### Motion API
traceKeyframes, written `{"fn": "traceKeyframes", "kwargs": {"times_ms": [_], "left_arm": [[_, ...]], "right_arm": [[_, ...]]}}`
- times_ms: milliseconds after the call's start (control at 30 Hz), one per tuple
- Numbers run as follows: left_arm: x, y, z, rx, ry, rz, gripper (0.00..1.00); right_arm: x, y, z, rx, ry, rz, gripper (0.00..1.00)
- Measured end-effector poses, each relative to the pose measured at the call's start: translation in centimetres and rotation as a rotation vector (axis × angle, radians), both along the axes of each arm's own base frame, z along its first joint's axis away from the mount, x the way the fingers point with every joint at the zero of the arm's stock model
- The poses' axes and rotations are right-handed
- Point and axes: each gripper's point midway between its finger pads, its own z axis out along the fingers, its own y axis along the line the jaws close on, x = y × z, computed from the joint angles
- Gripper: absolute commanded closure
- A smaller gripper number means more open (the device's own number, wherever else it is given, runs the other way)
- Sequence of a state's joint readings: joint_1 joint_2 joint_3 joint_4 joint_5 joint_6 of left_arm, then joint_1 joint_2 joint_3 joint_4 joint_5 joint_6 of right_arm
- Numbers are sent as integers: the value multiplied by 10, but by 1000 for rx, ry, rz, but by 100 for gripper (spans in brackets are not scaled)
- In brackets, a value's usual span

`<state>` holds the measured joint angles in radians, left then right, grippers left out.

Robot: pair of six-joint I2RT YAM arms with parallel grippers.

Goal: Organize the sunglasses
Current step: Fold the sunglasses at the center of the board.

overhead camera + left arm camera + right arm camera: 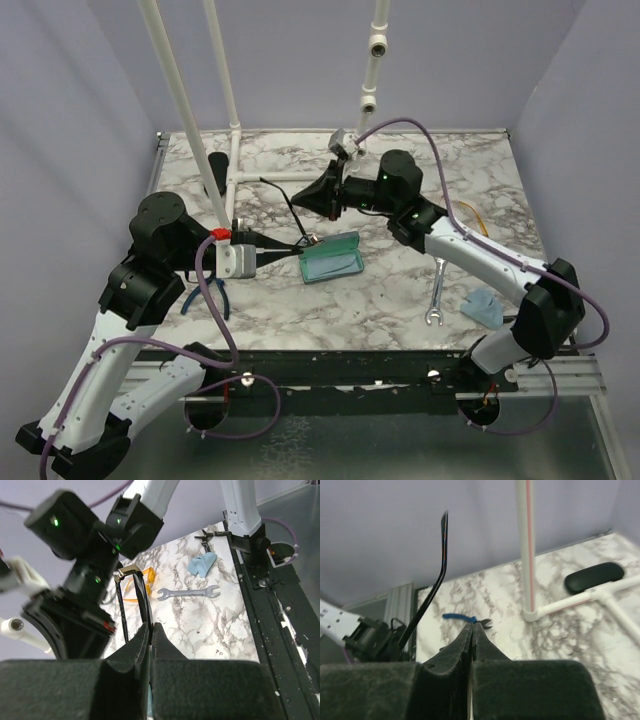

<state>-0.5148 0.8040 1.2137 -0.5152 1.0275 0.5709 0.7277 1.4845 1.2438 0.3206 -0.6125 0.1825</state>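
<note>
The dark wire-frame sunglasses [303,240] hang just above the open blue-grey case [332,258], and my left gripper [288,250] is shut on them. In the left wrist view the thin black frame [146,600] rises from between the closed fingers, with a gold hinge [129,570] at its top. One temple [431,594] sticks up to the left of my right gripper [472,626], which is shut with nothing seen between its jaws. That gripper [300,200] hovers just behind the glasses. The orange plastic sunglasses [139,583] lie on the table behind the right arm [478,218].
A black oval case [217,170] lies at the back left beside the white pipe frame [232,130]. A wrench [437,292] and a blue cloth [482,305] lie at the front right. Blue-handled pliers [216,296] sit at the front left.
</note>
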Motion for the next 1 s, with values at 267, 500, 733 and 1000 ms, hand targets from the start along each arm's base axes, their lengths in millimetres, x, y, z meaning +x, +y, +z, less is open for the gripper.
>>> {"fn": "traceKeyframes", "kwargs": {"times_ms": [267,500,733,1000], "left_arm": [[2,0,1,2,-29,8,100],[2,1,1,-2,23,26,100],[-2,0,14,-54,111,35,100],[-1,0,21,-82,90,46,100]], "right_arm": [[-56,28,-25,18,65,375,94],[-97,8,7,136,-115,547,95],[-106,-3,12,133,-191,542,86],[-67,-34,50,121,-278,128,55]]}}
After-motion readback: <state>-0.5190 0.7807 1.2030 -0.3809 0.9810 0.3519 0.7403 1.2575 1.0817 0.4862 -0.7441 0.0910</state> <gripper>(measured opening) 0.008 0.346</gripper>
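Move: Just behind the right hand's closed tips, the sunglasses' open arm has its middle about 5 cm back and 3 cm left, a couple of centimetres higher; the frame, in the left fingers, lies some 13 cm back, 2 cm right and 3 cm up. The case lies roughly 5 cm right, level fore-and-aft and 33 cm below; the pliers 22 cm left, 8 cm back, 35 cm down. From the left hand, the open arm's middle is about 8 cm ahead and 3 cm left, at its height. Sweeping back about 10 cm towards the left hand, dipping and edging left at first, the nearly shut right fingers push the sunglasses' open arm inward while the hand swings some 30 degrees counter-clockwise. It then turns back, retreating forward, up and right as the wrist unwinds and the fingers part to about a third. The left hand keeps its pinch on the frame and rises 2 cm. ##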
